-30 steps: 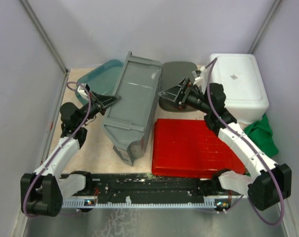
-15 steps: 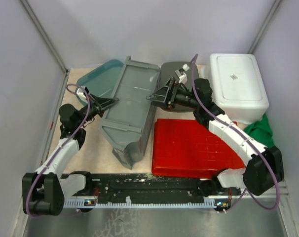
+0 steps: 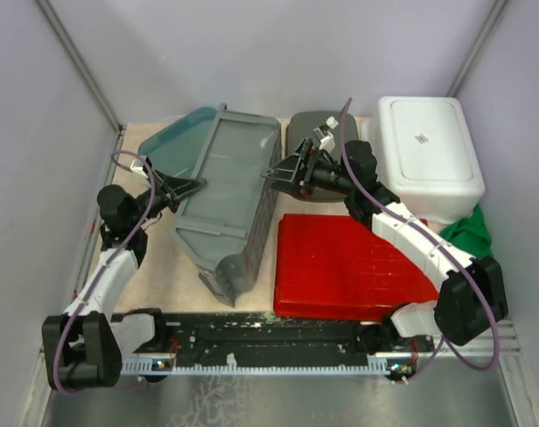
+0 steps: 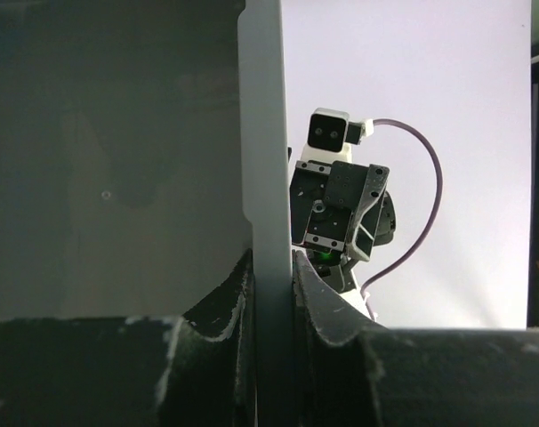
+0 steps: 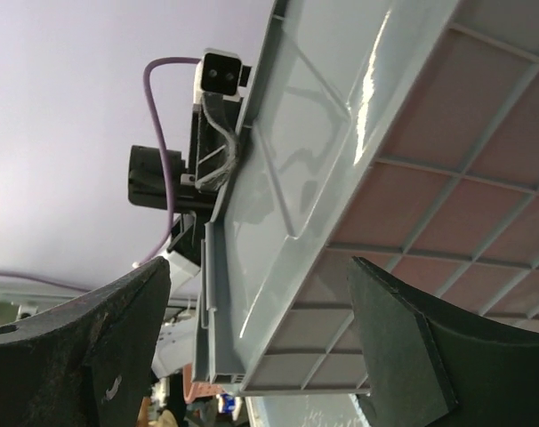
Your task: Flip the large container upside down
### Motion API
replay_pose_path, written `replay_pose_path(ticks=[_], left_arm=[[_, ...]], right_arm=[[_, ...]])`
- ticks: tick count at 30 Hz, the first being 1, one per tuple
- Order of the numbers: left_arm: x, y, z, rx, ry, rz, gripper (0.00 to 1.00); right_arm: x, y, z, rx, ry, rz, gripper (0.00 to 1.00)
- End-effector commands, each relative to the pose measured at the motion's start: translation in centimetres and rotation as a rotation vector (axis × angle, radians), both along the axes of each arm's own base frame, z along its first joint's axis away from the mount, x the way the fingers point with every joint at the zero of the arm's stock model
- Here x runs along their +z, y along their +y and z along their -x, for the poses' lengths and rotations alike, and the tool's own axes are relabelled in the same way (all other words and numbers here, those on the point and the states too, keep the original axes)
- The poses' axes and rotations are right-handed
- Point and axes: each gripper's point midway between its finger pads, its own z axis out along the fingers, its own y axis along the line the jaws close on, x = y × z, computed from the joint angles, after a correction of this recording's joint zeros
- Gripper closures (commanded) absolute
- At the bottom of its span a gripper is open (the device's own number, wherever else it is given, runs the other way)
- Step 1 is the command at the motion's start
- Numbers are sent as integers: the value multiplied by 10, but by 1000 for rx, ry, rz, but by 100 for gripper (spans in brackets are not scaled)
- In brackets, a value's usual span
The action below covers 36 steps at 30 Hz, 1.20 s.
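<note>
The large grey container [image 3: 227, 200] stands tipped on its long side in the middle of the table, its open side facing left and its ribbed bottom facing right. My left gripper [image 3: 189, 185] is shut on the container's left rim; in the left wrist view both pads press the thin grey rim [image 4: 268, 178] at my gripper [image 4: 271, 294]. My right gripper [image 3: 275, 173] is open at the container's upper right edge. In the right wrist view its fingers [image 5: 261, 329] spread wide on either side of the container's wall and ribbed bottom [image 5: 341, 178], not clamping it.
A teal tub [image 3: 173, 142] lies behind the container at the left. A dark grey tub [image 3: 321, 129] is behind my right gripper. A white lidded box [image 3: 430, 156] stands at the back right, a red lid [image 3: 349, 267] lies front right, and a green cloth [image 3: 472, 245] lies by the right wall.
The grey container has tipped further to the left, held by my left gripper. My left arm has drawn left. My right gripper has moved left along with the container's upper edge.
</note>
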Motion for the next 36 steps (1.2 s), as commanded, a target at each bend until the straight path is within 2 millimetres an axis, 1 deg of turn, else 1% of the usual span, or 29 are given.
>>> replay_pose_path(ticks=[1,5,9,11,14,18,23,30,36], left_arm=[[5,9,4,-13,-118,-115,100],[-8,11,5,-66,-94,-143,100],[-19,12,4,-89,-72,-162,100],[-26,13,3,-89,-56,-184,100],[-39,15,0,-90,-20,-232,100],[-55,19,-3,-82,12,-309,100],[-66,22,-4,-80,38,-362,100],[-86,26,-6,-86,82,-420,100],[-105,39,-8,-64,130,-543,100]], right_arm=[[25,1,-2,-33,-72,-27,19],[21,6,-6,-20,-52,-31,19],[19,20,-10,5,-34,-29,19],[22,27,-10,20,-39,-37,19],[32,34,-6,49,-68,-68,19],[47,38,2,91,-113,-110,21],[63,45,11,136,-151,-139,22],[82,62,25,213,-192,-172,23],[95,76,39,276,-221,-194,24]])
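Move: The left hand still pinches the rim of the large grey container, whose middle lies some 8 cm to its right, level ahead, and 14 cm below. The teal container is about 12 cm ahead and 10 cm left of that hand. From the open right hand, the large container's middle is about 10 cm left, level ahead and 14 cm below; the small grey container is 6 cm ahead, 14 cm right, and the red one 22 cm back, 22 cm right. Right hand, open, pushes the container's upper right edge about 5 cm left; left keeps its pinch, rolling 20 degrees. ##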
